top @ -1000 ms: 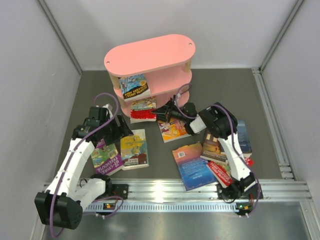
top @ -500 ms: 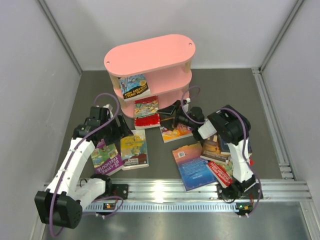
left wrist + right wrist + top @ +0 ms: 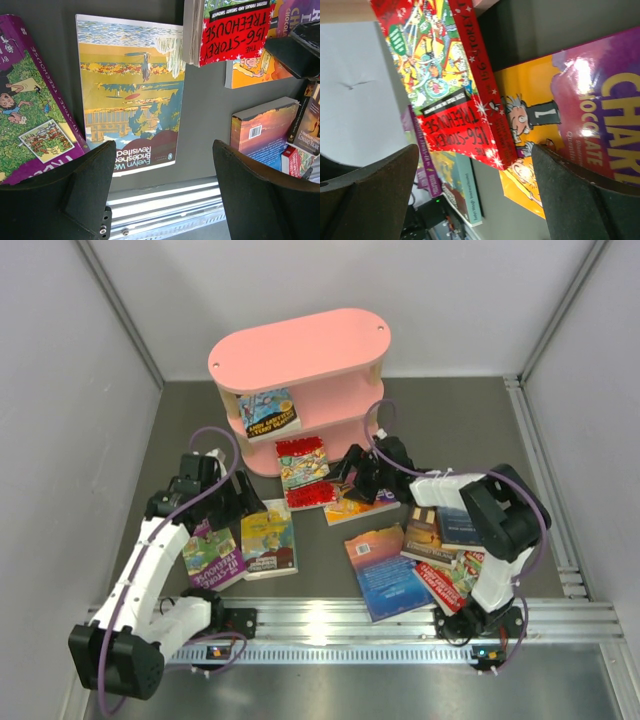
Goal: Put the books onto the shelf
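Note:
The pink shelf [image 3: 300,350] stands at the back, with one blue-and-yellow book [image 3: 268,410] on its middle tier. A red book [image 3: 303,472] [image 3: 450,85] [image 3: 232,30] has its far end on the bottom tier and sticks out forward. Just right of it my right gripper [image 3: 348,475] [image 3: 475,195] is open and empty, over a yellow-and-purple book [image 3: 362,504] [image 3: 570,125]. My left gripper [image 3: 243,505] [image 3: 165,200] hangs open and empty above a yellow book [image 3: 268,537] [image 3: 127,95] and a purple book [image 3: 213,558] [image 3: 25,100].
A blue book [image 3: 385,570] lies on the dark floor in front of the right arm. Several more books are piled at the right [image 3: 450,540]. An aluminium rail [image 3: 330,625] runs along the near edge and grey walls close in both sides.
My right gripper opened and let go of the red book, then drew back to the right. The red book now rests half on the bottom tier. The left arm has not moved.

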Controlling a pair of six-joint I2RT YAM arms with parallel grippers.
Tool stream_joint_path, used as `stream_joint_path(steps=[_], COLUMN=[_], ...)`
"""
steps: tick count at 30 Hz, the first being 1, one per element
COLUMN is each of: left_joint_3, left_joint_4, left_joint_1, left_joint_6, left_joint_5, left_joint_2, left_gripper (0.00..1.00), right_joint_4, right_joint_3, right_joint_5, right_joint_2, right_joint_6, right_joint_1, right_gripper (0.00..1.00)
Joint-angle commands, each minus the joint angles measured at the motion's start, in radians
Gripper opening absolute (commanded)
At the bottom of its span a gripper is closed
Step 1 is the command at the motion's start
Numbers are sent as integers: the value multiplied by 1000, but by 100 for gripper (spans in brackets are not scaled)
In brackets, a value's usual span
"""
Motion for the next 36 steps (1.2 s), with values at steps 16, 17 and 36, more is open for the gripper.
stream_joint_path(steps=[16, 17, 36], left_joint_3=[-6, -6, -6], left_joint_4=[18, 17, 15], left_joint_1=[-11, -11, -16], left_joint_6=[10, 10, 7], left_joint_5=[-13, -14, -27], left_joint_2=[-31, -33, -36], left_gripper=[83, 83, 83], right_joint_4=[-276, -276, -369], right_joint_3=[50, 61, 400], right_joint_5=[90, 90, 119], right_joint_2=[-15, -7, 205], right_joint_6=[-91, -91, -116], right_joint_1=[106, 105, 106], right_gripper=[53, 51, 36])
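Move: The red 156-Storey Treehouse book sticks out of the lower shelf, its middle about 10 cm left of the right hand, 3 cm ahead and 2 cm lower. The lower shelf's middle is some 7 cm left and 10 cm ahead; the orange-purple Charlie book lies about 4 cm right, 2 cm back and 6 cm down. From the left hand, the red book is roughly 13 cm right, 12 cm ahead and 11 cm below. The red book's near right corner is what the right hand works on: the empty hand first draws back about 4 cm and sinks some 2 cm, its wide-open fingers narrowing to about a third. Then it swings forward about 4 cm and left some 3 cm, the fingertips coming against that corner and pushing the book towards the shelf. ##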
